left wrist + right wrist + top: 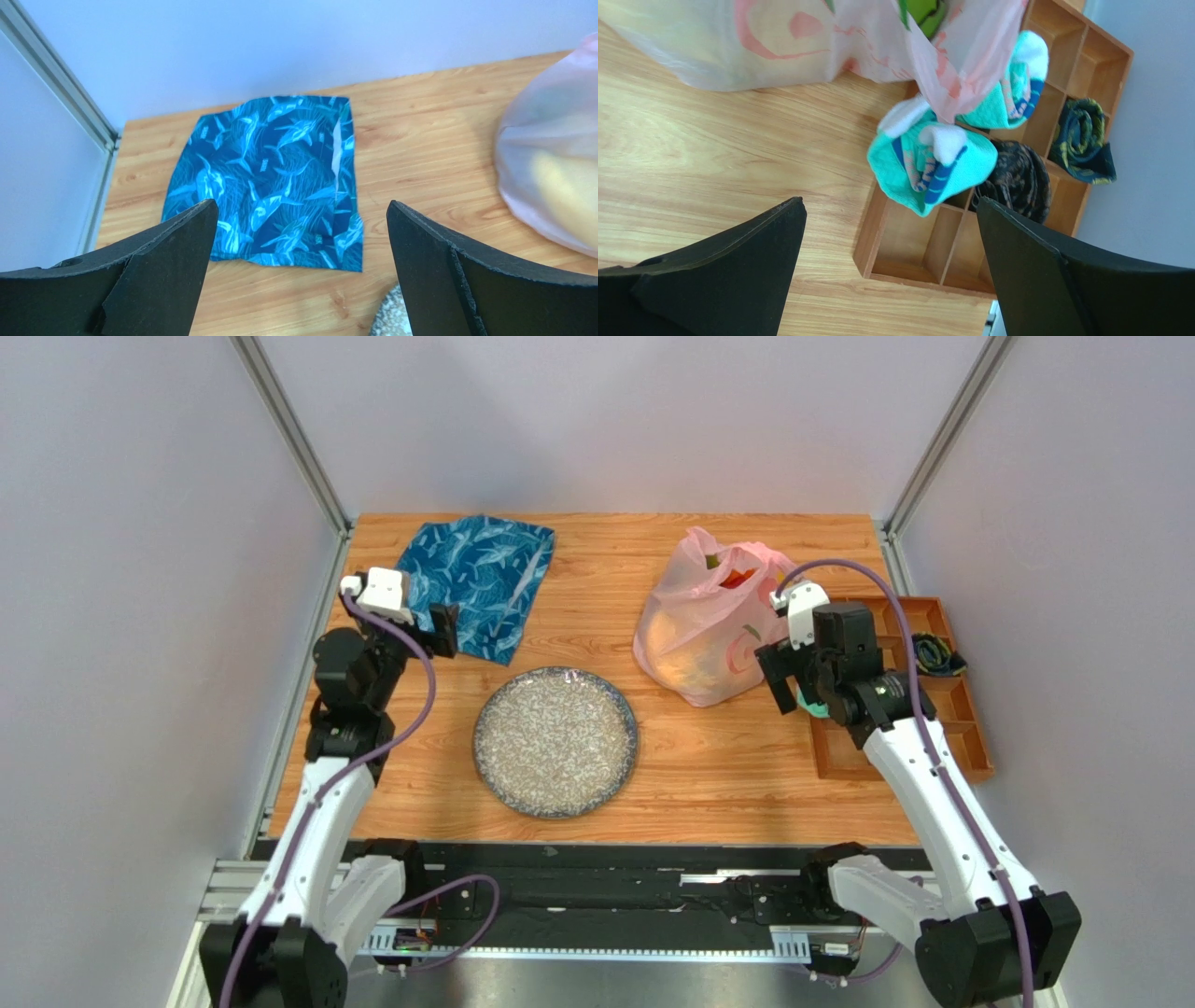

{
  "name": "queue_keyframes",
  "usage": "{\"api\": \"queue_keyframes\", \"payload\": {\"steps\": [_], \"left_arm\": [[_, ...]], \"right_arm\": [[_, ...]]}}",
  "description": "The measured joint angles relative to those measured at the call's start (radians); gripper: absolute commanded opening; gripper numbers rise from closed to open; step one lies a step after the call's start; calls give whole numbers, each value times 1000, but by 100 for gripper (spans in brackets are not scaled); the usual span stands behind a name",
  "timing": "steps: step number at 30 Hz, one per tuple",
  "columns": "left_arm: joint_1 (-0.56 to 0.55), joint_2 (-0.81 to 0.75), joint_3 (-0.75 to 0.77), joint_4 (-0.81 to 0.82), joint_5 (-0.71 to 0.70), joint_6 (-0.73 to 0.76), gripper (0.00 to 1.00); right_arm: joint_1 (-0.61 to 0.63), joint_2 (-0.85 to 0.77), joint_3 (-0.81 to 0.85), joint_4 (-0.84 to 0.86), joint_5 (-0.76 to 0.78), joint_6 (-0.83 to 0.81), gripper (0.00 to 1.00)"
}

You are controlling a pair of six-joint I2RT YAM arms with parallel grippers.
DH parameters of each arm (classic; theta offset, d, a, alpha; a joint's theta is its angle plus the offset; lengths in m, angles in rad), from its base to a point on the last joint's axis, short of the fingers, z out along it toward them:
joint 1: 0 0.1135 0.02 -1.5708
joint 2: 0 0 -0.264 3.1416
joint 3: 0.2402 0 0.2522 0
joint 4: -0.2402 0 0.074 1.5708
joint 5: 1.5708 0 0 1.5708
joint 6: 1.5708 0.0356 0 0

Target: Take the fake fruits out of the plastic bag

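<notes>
The pink translucent plastic bag (706,620) lies bulging on the table's back right, with fake fruits showing faintly through it; a green one (927,12) shows through it in the right wrist view. The bag also shows in the left wrist view (554,175) and the right wrist view (808,42). My right gripper (788,682) is open and empty, just right of the bag, above the tray's edge. My left gripper (446,630) is open and empty, by the blue cloth's near edge at the left.
A speckled grey plate (556,741) sits in the middle front. A blue shark-patterned cloth (477,583) lies at the back left. A wooden divided tray (912,700) on the right holds teal-and-white rolled bundles (931,164) and dark rolled bundles (1018,178).
</notes>
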Motion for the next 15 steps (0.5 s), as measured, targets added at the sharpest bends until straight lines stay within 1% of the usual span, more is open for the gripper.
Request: {"api": "queue_keyframes", "payload": {"steps": [3,6,11,15], "left_arm": [[0,-104,29,-124,27,-4,98],[0,-134,89,-273,74,-4,97],[0,-94,229,-467,200,-9,99],[0,-30,359,-569,294,-26,96]], "right_arm": [[0,3,27,-4,-69,-22,100],[0,56,115,-26,-156,-42,100],[1,183,303,-46,-319,-35,98],[2,272,447,-43,-393,23,97]]}}
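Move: The fruit bag stands roughly 12 cm ahead of the right hand and 10 cm to its left, its middle some 9 cm lower. The teal towel lies about 6 cm ahead and 6 cm right, 15 cm below; the plate is some 34 cm left and 2 cm back. From the left hand the bag is about 5 cm ahead, 40 cm right and well below; the blue cloth is 18 cm ahead, 5 cm right. Swing the open right gripper up, left and forward, about 14 cm in all and gathering speed, towards and over the pink bag, rolling its left side up and turning counter-clockwise, each some 15 degrees. Meanwhile draw the open left gripper back and up, then on to the right, about 5 cm each way, turning it clockwise and tipping it down. ##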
